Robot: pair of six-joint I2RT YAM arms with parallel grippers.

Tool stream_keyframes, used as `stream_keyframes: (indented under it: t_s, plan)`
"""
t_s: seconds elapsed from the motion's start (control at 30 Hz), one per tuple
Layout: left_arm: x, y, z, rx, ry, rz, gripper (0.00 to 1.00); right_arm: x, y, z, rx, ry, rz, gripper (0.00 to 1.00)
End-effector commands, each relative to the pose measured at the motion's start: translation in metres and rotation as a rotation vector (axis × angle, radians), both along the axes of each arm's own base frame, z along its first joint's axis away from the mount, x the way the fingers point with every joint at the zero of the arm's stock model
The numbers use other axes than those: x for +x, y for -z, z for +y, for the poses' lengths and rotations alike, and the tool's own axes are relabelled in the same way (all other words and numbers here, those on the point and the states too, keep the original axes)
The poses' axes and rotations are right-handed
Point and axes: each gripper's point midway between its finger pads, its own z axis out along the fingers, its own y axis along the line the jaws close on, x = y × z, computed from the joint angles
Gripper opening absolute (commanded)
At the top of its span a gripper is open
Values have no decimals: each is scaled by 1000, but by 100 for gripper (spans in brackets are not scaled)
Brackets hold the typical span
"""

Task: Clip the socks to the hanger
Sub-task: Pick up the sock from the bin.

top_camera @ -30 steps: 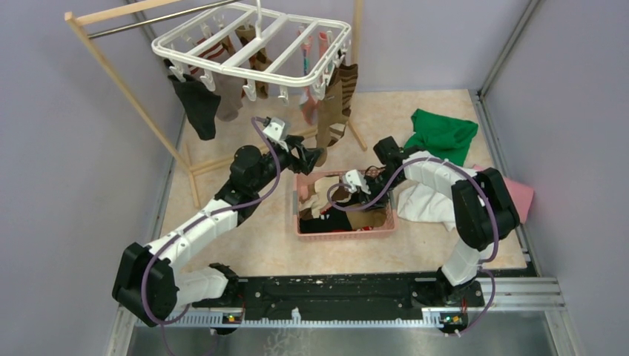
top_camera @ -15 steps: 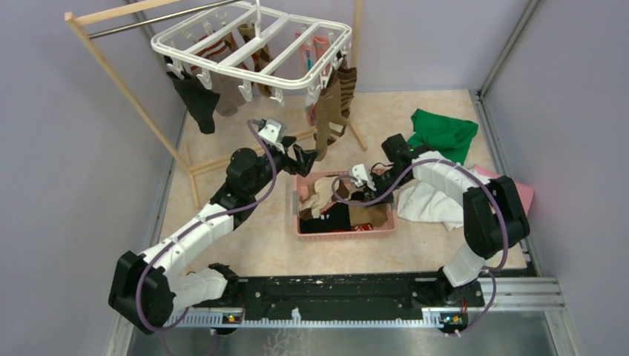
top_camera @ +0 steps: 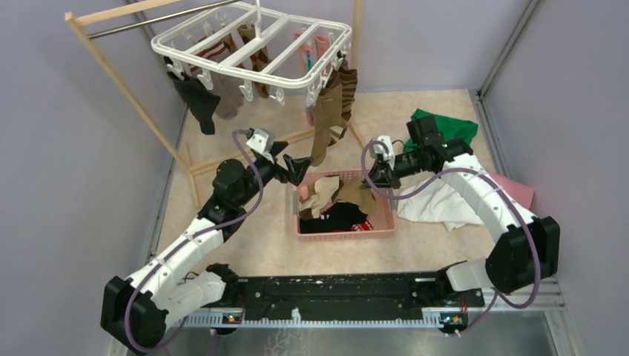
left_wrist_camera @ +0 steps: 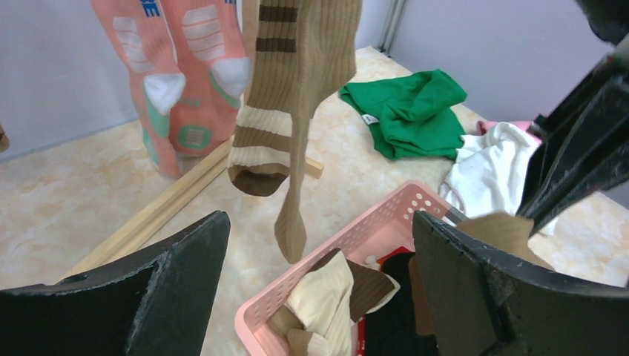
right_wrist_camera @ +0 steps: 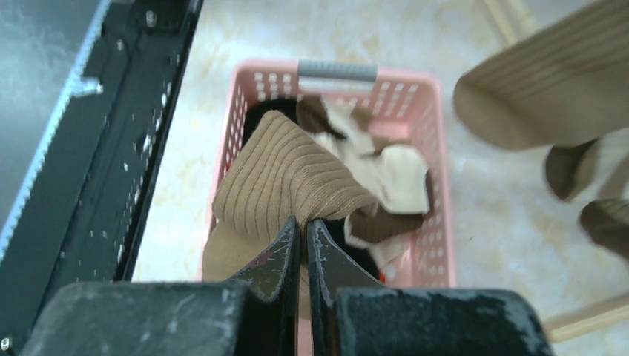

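The white grid hanger [top_camera: 252,46] hangs from the wooden rack, with a black sock [top_camera: 196,100], a pink-teal sock [left_wrist_camera: 185,74] and a brown-cream striped sock [left_wrist_camera: 274,96] among those clipped to it. My right gripper [right_wrist_camera: 303,220] is shut on a tan ribbed sock [right_wrist_camera: 285,178] and holds it just above the pink basket [top_camera: 345,232]. More socks lie in that basket [left_wrist_camera: 386,219]. My left gripper [left_wrist_camera: 319,222] is open and holds nothing. It hovers by the basket's far left corner, below the striped sock [top_camera: 330,111].
The wooden rack [top_camera: 126,96] slants down the left side, and its base bar lies on the floor behind the basket. A green cloth [top_camera: 445,126], a white cloth [top_camera: 438,204] and a pink cloth [top_camera: 519,193] lie to the right. The black rail [right_wrist_camera: 119,148] runs along the near edge.
My right gripper has shut on the tan sock and lifted it out of the basket. My left gripper has opened wider and drawn back left. The hanger swung slightly.
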Motion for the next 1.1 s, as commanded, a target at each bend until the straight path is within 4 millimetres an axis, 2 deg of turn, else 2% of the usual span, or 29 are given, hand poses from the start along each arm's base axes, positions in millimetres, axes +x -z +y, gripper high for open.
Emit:
stream_keyframes:
  t_s: [0.0,0.13,0.27,0.4,0.47,0.57,0.7,0.93,1.07]
  plan:
    - [-23,-17,-2,-57,84,-31,98,-2,-94,19,263,3,-50,0]
    - [-54,-33,-9,-93,216,-82,98,-5,-124,24,362,29,-9,0]
    - [-82,-41,-17,-131,343,-71,98,-2,-142,27,428,73,6,0]
    - [-97,-48,-18,-283,385,21,98,4,-151,27,479,136,13,0]
    - [-103,-52,-15,-400,389,71,98,4,-147,28,475,142,-3,0]
    - [-98,-55,-6,-536,335,129,98,5,-134,29,448,154,-15,0]
    - [-91,-45,1,-615,271,213,98,5,-121,30,415,153,-69,0]
    - [-82,-27,-7,-934,290,593,98,13,-131,42,465,188,-160,0]
    - [-77,-23,-8,-1049,287,722,98,16,-131,48,476,191,-168,0]
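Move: The brown sock already pinched in the right fingers hangs with its middle about 5 cm back, 15 cm right and 14 cm below the left hand. From the right hand, the open left gripper is some 17 cm left, 5 cm ahead and 9 cm higher; the bin is 6 cm left, 2 cm ahead and 16 cm down, and the hanging brown sock is 10 cm ahead, 9 cm left and 14 cm up. Lifting the pinched sock about 11 cm over the bin, the right hand also edges 4 cm left towards the left gripper and tips its fingers up to roughly level. The left hand backs away from the hanging brown sock some 8 cm, rising then sinking again; its open fingers swing clockwise, then roll and dip, left side lowering, towards the held sock. ##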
